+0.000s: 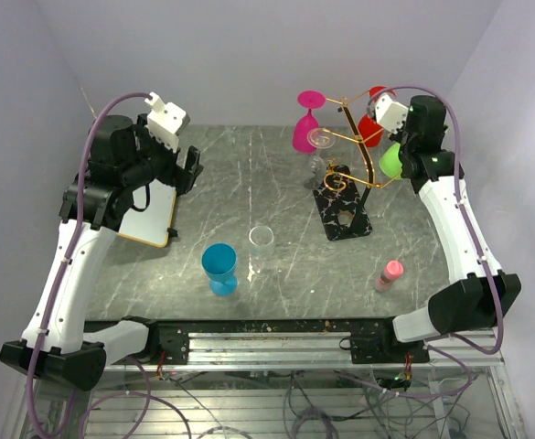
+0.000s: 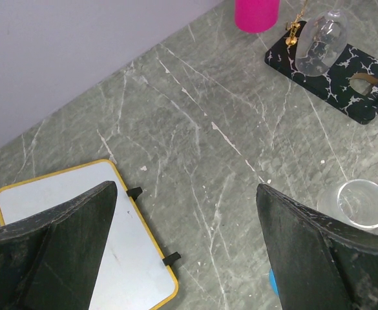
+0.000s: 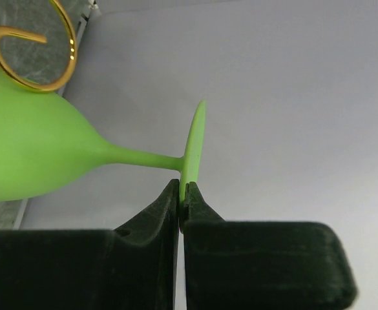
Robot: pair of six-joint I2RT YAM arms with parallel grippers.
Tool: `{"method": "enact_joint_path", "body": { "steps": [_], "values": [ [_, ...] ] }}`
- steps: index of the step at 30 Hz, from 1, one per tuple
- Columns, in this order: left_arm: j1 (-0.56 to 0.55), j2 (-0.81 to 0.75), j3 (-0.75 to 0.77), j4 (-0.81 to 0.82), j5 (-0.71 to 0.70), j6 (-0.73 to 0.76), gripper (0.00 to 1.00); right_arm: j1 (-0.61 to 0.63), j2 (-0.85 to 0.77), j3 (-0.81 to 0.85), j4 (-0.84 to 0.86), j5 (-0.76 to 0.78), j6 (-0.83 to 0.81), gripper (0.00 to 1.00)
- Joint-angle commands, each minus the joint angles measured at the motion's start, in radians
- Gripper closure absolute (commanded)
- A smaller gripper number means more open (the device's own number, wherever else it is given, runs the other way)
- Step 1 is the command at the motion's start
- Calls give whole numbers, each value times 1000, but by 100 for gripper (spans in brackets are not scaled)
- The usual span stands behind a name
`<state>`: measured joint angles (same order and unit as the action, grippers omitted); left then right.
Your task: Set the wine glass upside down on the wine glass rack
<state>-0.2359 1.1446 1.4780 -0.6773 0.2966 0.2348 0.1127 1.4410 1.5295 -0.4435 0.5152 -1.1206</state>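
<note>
My right gripper is shut on the rim of the foot of a green wine glass. The stem runs sideways in the right wrist view, bowl to the left. A gold curl of the wine glass rack crosses the top of the bowl. From above, the green wine glass hangs at the right side of the gold wire rack, with my right gripper beside it. The rack's black marbled base lies on the table. My left gripper stands open at the back left, its fingers wide apart over bare table.
A pink glass, a red glass and a clear glass hang on the rack. On the table are a clear cup, a blue glass and a pink bottle. A yellow-edged white board lies under the left gripper.
</note>
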Motion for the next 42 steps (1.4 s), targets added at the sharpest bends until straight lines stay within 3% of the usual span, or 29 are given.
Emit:
{"method": "enact_joint_path", "body": {
  "steps": [1, 11, 26, 42],
  "values": [
    [10, -7, 16, 36, 36, -2, 1, 28, 24, 29, -35, -31, -38, 100],
    [17, -15, -2, 36, 42, 10, 1, 98, 66, 65, -95, -107, -32, 100],
    [47, -34, -26, 44, 77, -7, 1, 134, 166, 136, -55, -98, -33, 100],
    [57, -25, -21, 47, 82, -2, 1, 130, 236, 164, 23, 24, -66, 100]
  ]
}}
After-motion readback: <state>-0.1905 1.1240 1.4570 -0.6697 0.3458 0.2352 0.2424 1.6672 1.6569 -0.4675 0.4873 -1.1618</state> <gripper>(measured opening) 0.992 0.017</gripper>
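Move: Just left of the right hand, which already holds the green wine glass upside down by the edge of its foot, is the empty middle right-hand hook of the rack, about 6 cm left, 3 cm ahead and 8 cm below. The red glass hangs some 9 cm left and 10 cm ahead of the hand, its middle 7 cm lower; the rack's post is 12 cm left and 3 cm ahead, 12 cm lower at mid-tier. From the left hand the hook lies about 47 cm right, 12 cm ahead and 7 cm lower. Swinging left and sinking towards the middle right-hand hook, the right hand carries the upturned green glass about 7 cm left and 4 cm down, easing forward as it goes, then pushes mainly forward for a total of some 6 cm. The wrist turns roughly 10 degrees counter-clockwise and tips down a little; the fingers keep their pinch on the foot's edge. ##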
